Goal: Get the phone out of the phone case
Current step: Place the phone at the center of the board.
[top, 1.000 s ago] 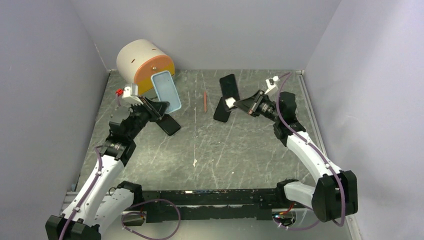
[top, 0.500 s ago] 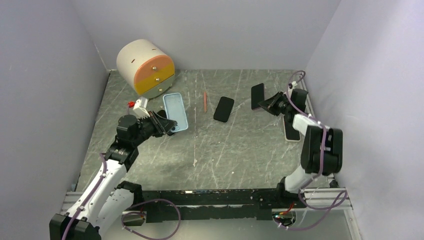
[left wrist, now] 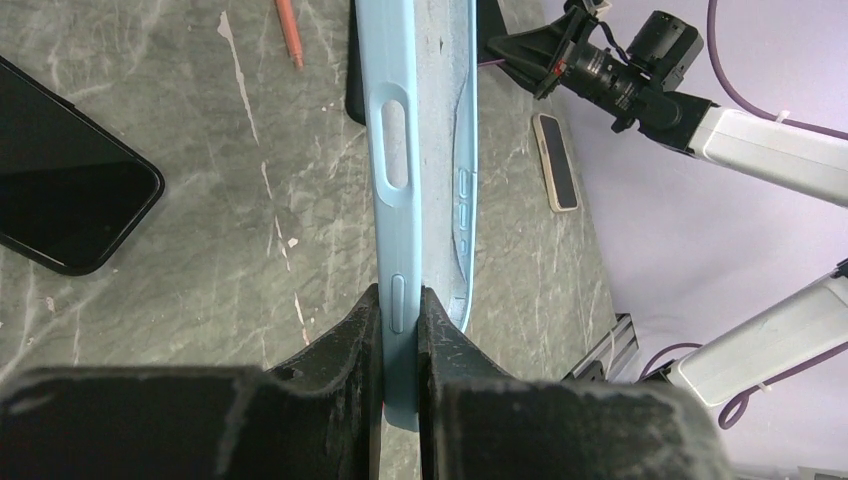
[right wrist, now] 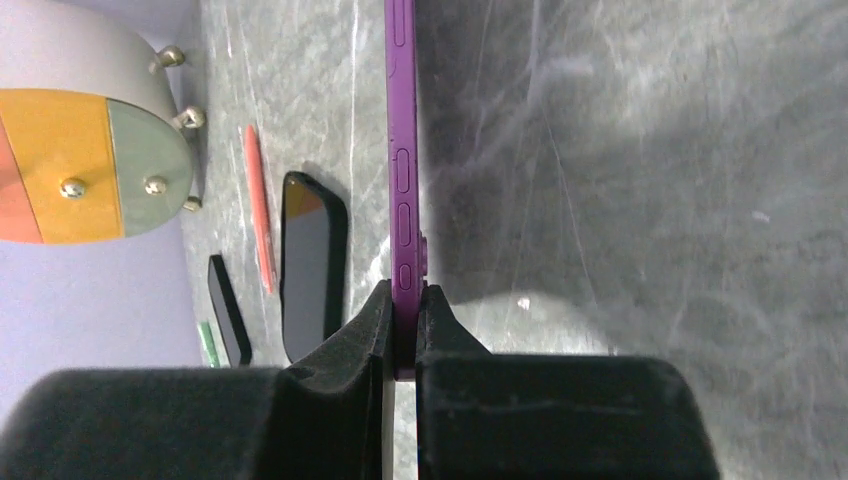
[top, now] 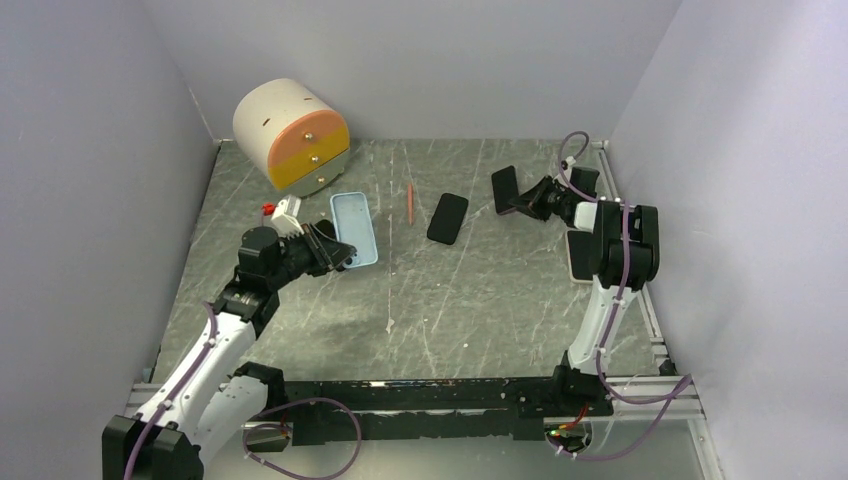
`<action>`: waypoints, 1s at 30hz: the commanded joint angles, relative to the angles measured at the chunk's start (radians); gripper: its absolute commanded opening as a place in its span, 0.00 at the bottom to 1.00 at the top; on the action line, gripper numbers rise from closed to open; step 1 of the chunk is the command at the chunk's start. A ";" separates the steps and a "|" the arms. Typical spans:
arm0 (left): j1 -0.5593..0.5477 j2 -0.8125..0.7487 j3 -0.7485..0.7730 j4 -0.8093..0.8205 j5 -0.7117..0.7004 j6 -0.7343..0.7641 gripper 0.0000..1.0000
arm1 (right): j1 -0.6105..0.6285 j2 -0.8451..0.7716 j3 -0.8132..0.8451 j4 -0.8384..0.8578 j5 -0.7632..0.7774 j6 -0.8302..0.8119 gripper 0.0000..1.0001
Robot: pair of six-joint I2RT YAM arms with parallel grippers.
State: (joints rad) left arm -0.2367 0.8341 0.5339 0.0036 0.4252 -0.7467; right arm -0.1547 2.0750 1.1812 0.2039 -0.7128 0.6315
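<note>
My left gripper (top: 338,254) (left wrist: 400,312) is shut on the side wall of the light blue phone case (top: 354,226) (left wrist: 398,150). The case is empty and hangs low over the table's left part. The phone (top: 504,188) shows a purple edge (right wrist: 403,150) and sits pinched between the shut jaws of my right gripper (top: 527,199) (right wrist: 403,300). It is held on the table near the far right corner, well apart from the case.
A black phone (top: 447,218) (right wrist: 312,265) and a red pen (top: 410,203) (right wrist: 256,205) lie mid-table. Another black phone (left wrist: 62,198) lies by my left gripper. A pale-edged phone (top: 579,256) (left wrist: 555,160) lies at the right edge. A round drawer unit (top: 292,135) stands back left.
The left gripper came down and forward from beside the drawer unit, still holding the case. The right arm swung from mid-table back to the far right corner with the phone.
</note>
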 commanded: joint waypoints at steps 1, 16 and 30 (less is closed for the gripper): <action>0.005 0.008 0.040 0.060 0.022 -0.012 0.03 | -0.002 0.034 0.057 0.083 -0.021 0.029 0.00; 0.005 -0.003 0.056 0.035 0.025 -0.011 0.03 | -0.018 0.039 0.018 -0.018 0.068 -0.025 0.54; 0.005 0.004 0.053 0.066 0.039 -0.047 0.03 | -0.035 -0.221 -0.123 -0.199 0.288 -0.136 0.74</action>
State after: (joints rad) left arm -0.2363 0.8433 0.5411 0.0048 0.4343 -0.7765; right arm -0.1928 1.9564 1.1183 0.0723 -0.5205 0.5304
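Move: The phone, still pinched at its near end by the right fingers, has its middle about 6 cm ahead and 3 cm left of the right hand; the bare board it is going down to lies some 2 cm below. The black phone is about 21 cm left and 2 cm back, the beige-edged phone 14 cm right and 13 cm back. From the left hand, holding the blue case, the phone is roughly 27 cm ahead, 45 cm right and 18 cm lower. The phone is set down on the board and let go: the right hand eases about 1 cm forward, then sinks nearly 2 cm as its closed fingers start to part. Opening to about three-quarters, they rise a little and come free as the hand draws off right by 4–5 cm and then also back 3 cm, its left side dipping and turning slightly clockwise. ##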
